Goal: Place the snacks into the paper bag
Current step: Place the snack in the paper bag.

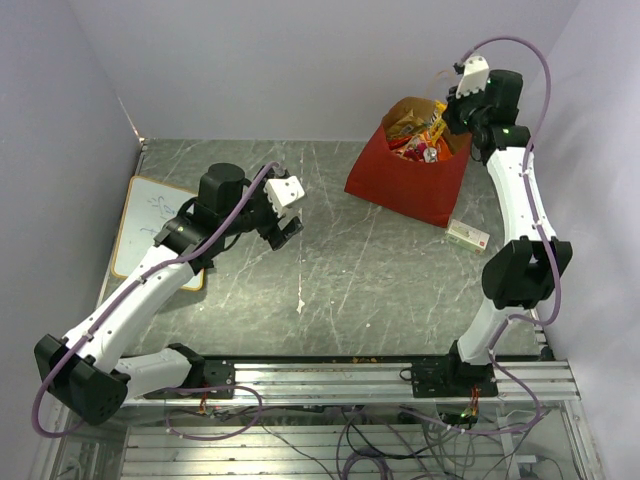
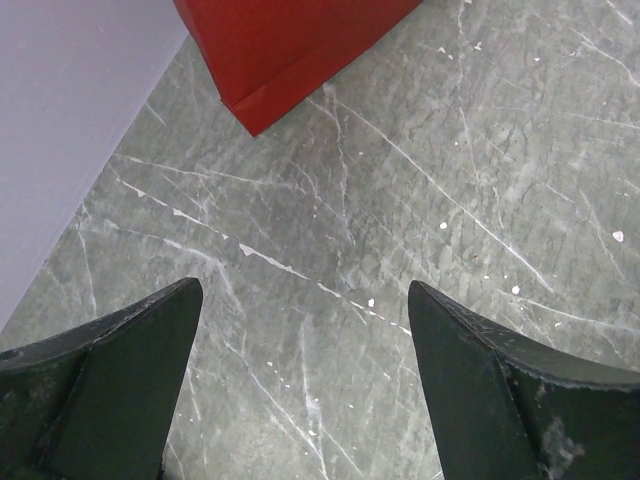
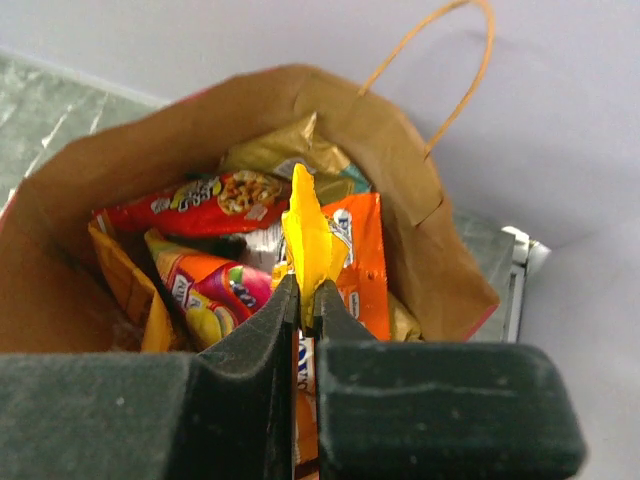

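The paper bag (image 1: 410,185), red outside and brown inside (image 3: 130,150), lies open at the back right of the table. Several snacks (image 1: 420,138) fill its mouth: a red packet (image 3: 200,205), an orange packet (image 3: 365,250) and a fruit-printed pack (image 3: 210,290). My right gripper (image 3: 305,285) hangs at the bag's mouth, shut on the edge of a yellow packet (image 3: 308,235) that sticks up between its fingers. My left gripper (image 2: 305,288) is open over bare table left of centre, holding nothing, with the bag's red corner (image 2: 290,50) ahead of it.
A small white pack with red print (image 1: 467,235) lies on the table just right of the bag. A flat white board (image 1: 150,225) rests at the left edge, partly under the left arm. Walls close in the back and both sides. The bag's tan handle (image 3: 470,70) arches upward.
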Controlling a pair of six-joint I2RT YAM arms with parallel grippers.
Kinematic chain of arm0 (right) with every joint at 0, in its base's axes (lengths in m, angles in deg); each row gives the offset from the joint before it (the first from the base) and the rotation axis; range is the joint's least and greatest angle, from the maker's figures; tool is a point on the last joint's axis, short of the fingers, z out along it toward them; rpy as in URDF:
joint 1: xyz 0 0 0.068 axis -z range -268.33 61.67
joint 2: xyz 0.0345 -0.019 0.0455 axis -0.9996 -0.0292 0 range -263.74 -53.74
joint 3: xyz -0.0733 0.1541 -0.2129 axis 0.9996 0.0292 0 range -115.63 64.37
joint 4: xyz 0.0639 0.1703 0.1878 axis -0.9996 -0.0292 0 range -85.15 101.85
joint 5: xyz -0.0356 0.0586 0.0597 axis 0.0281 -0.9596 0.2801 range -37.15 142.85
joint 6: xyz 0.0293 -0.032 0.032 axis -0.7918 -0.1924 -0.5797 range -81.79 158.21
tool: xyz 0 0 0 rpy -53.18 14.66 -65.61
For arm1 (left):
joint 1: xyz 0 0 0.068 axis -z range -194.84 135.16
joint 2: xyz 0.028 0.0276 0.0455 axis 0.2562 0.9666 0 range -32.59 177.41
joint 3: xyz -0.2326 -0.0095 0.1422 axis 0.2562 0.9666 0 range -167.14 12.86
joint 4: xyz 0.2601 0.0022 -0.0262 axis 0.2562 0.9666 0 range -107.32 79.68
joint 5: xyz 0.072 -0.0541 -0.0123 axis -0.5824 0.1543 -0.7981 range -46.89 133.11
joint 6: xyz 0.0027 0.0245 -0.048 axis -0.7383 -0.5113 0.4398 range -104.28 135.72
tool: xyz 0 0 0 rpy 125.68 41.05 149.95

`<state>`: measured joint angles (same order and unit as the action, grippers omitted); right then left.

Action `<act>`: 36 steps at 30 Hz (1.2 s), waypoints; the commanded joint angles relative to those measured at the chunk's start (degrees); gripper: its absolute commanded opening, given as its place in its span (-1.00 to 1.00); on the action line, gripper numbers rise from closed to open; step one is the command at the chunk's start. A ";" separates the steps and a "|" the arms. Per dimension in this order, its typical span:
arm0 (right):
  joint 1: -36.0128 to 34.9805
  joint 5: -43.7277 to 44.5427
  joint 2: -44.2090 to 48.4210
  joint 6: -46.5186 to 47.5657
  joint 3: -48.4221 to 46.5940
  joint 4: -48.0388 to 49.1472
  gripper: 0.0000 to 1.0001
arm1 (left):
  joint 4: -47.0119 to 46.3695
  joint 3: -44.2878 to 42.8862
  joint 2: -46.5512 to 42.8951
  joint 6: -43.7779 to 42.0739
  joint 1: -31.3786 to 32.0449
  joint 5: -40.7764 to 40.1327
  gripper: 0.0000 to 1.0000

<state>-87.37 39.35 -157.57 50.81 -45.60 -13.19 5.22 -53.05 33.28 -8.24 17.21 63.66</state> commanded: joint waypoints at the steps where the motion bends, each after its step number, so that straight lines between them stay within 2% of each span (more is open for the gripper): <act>1: 0.42 0.84 -1.07 2.30 -3.27 -5.74 -1.00 | -1.89 0.51 -1.44 0.41 -0.50 0.04 0.89; 15: 0.67 -2.48 7.41 4.60 4.79 -10.58 -1.00 | -2.23 1.05 -1.58 0.24 -0.67 0.78 0.89; 21: 0.68 -2.89 6.56 5.07 5.96 -11.55 -0.93 | -2.42 1.66 -1.90 0.25 -0.85 1.42 0.89; 36: 0.63 -5.02 3.40 4.09 -0.01 -14.56 -0.06 | -2.41 2.10 -2.13 -0.32 -0.95 1.49 0.89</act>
<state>-87.13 35.11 -154.19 54.94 -42.61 -27.18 4.76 -51.76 32.43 -8.26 16.69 63.93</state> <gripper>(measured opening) 0.436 0.947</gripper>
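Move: Over the right part of the paper bag, the right hand holds the yellow M&M packet hanging just past its fingertips. The bag's opening centres about 4 cm ahead, 5 cm left and 8 cm below. Deeper inside, the orange Fox's packet lies some 2 cm ahead, 3 cm left and 16 cm down, the gold packet about 7 ahead, 8 left. From the left hand the opening is roughly 22 cm forward and 27 cm right, slightly lower. Dipping about 2.5 cm with the M&M packet still pinched, the right hand then draws back some 5 cm over the opening, towards the bag's near rim. There it sinks a couple of centimetres more, its fingers tipping down about 15 degrees in all, and opens them nearly halfway to let go of the packet. ##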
